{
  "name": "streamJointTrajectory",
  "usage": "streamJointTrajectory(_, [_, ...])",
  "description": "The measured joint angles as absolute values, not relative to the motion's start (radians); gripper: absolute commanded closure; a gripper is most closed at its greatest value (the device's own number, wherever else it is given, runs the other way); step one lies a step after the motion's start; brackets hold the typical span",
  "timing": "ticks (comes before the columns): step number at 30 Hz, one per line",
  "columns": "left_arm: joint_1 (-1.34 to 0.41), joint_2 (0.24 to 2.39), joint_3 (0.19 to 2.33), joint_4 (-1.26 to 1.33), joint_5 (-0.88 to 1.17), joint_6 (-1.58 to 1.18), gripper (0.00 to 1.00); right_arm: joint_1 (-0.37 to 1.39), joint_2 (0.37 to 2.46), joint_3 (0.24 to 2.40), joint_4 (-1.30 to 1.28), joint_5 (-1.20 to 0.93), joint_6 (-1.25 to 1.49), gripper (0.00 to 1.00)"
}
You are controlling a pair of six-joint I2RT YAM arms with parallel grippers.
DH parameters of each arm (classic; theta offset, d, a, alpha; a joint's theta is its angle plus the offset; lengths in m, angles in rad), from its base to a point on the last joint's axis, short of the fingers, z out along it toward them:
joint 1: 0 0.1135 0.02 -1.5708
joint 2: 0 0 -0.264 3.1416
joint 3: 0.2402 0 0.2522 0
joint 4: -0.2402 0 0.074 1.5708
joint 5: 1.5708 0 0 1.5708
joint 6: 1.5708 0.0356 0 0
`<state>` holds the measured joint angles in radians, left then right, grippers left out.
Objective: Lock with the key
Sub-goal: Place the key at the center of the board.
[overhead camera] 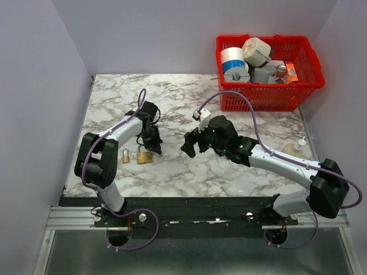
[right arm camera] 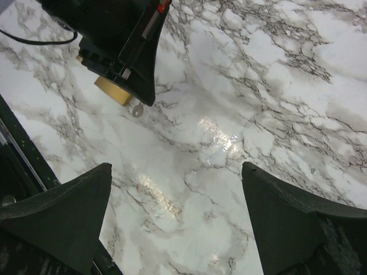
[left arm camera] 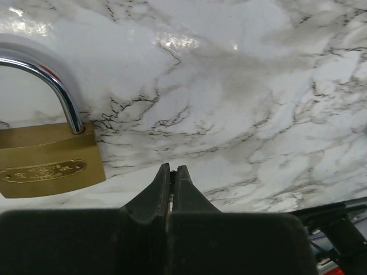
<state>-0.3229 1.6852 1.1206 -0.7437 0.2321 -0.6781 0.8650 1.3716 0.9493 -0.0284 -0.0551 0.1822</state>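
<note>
A brass padlock [overhead camera: 144, 157] lies on the marble table, its steel shackle [left arm camera: 60, 91] raised; the left wrist view shows its body [left arm camera: 46, 166] just left of my fingers. My left gripper [overhead camera: 153, 148] stands over the padlock's right end, jaws pressed together [left arm camera: 172, 169] with a thin metal sliver between them. In the right wrist view a small round silver piece of the key [right arm camera: 137, 110] sticks out below that fingertip, beside the padlock [right arm camera: 113, 90]. My right gripper [overhead camera: 191, 146] hovers to the right, wide open [right arm camera: 175, 166] and holding nothing.
A second, smaller brass padlock [overhead camera: 125, 154] lies left of the first. A red basket [overhead camera: 309, 86] full of household items stands at the back right. A white bottle [overhead camera: 295, 148] lies near the right edge. A black rail [overhead camera: 200, 201] runs along the front edge.
</note>
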Motion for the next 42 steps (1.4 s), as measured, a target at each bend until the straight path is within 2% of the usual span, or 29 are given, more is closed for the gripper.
streamJointTrajectory(7, [-0.327,1.765,1.143,-0.792,0.156,-0.609,1.0,0.865,1.367,0.939,-0.046,-0.063,0.147,0.0])
streamJointTrajectory(12, [-0.329,1.793,1.144,-0.805,0.135,-0.585,0.94,0.865,1.368,0.94,-0.047,-0.069,0.139,0.0])
streamJointTrajectory(15, [-0.33,1.797,1.144,-0.804,0.131,-0.579,0.84,0.865,1.375,0.942,-0.047,-0.071,0.138,0.0])
streamJointTrajectory(24, [-0.338,1.805,1.145,-0.802,0.125,-0.572,0.76,0.865,1.403,0.966,-0.048,-0.073,0.138,0.0])
streamJointTrajectory(26, [-0.338,1.807,1.148,-0.803,0.125,-0.572,0.69,0.865,1.403,0.967,-0.048,-0.073,0.138,0.0])
streamJointTrajectory(28, [-0.339,1.809,1.15,-0.804,0.125,-0.573,0.67,0.864,1.403,0.967,-0.048,-0.073,0.138,0.0])
streamJointTrajectory(33, [-0.343,1.81,1.156,-0.803,0.125,-0.571,0.46,0.862,1.403,0.967,-0.049,-0.073,0.137,0.0])
streamJointTrajectory(34, [-0.343,1.81,1.158,-0.804,0.125,-0.572,0.41,0.862,1.403,0.967,-0.049,-0.073,0.136,0.0])
streamJointTrajectory(35, [-0.343,1.81,1.162,-0.807,0.125,-0.571,0.3,0.862,1.402,0.967,-0.05,-0.073,0.134,0.0])
streamJointTrajectory(37, [-0.345,1.81,1.179,-0.813,0.127,-0.567,0.2,0.862,1.401,0.967,-0.051,-0.073,0.125,0.0])
streamJointTrajectory(38, [-0.345,1.809,1.191,-0.816,0.132,-0.568,0.06,0.861,1.398,0.967,-0.053,-0.076,0.117,0.0])
streamJointTrajectory(39, [-0.345,1.805,1.214,-0.822,0.131,-0.556,0.01,0.858,1.392,0.967,-0.056,-0.081,0.107,0.0])
streamJointTrajectory(42, [-0.345,1.767,1.269,-0.825,0.134,-0.538,0.01,0.849,1.344,0.951,-0.057,-0.124,0.047,0.0])
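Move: The left hand, with the key shut in its fingers, is bound for bare marble about 4 cm below it, roughly 2 cm to its left and 1 cm back. The large brass padlock lies about 7 cm to its left and the small padlock some 14 cm left, both level with it fore and aft and about 4 cm lower. From the waiting right hand the spot is about 14 cm left, level fore and aft, and 16 cm below. Still pinching the key, the left hand sets it down on the marble just right of the large padlock, sinking about 4 cm and sliding some 2 cm left with a tilt of roughly 10 degrees. It stays low while the fingers open slowly and let the key go, then they spread wide as the hand climbs and goes forward, away from the key. ##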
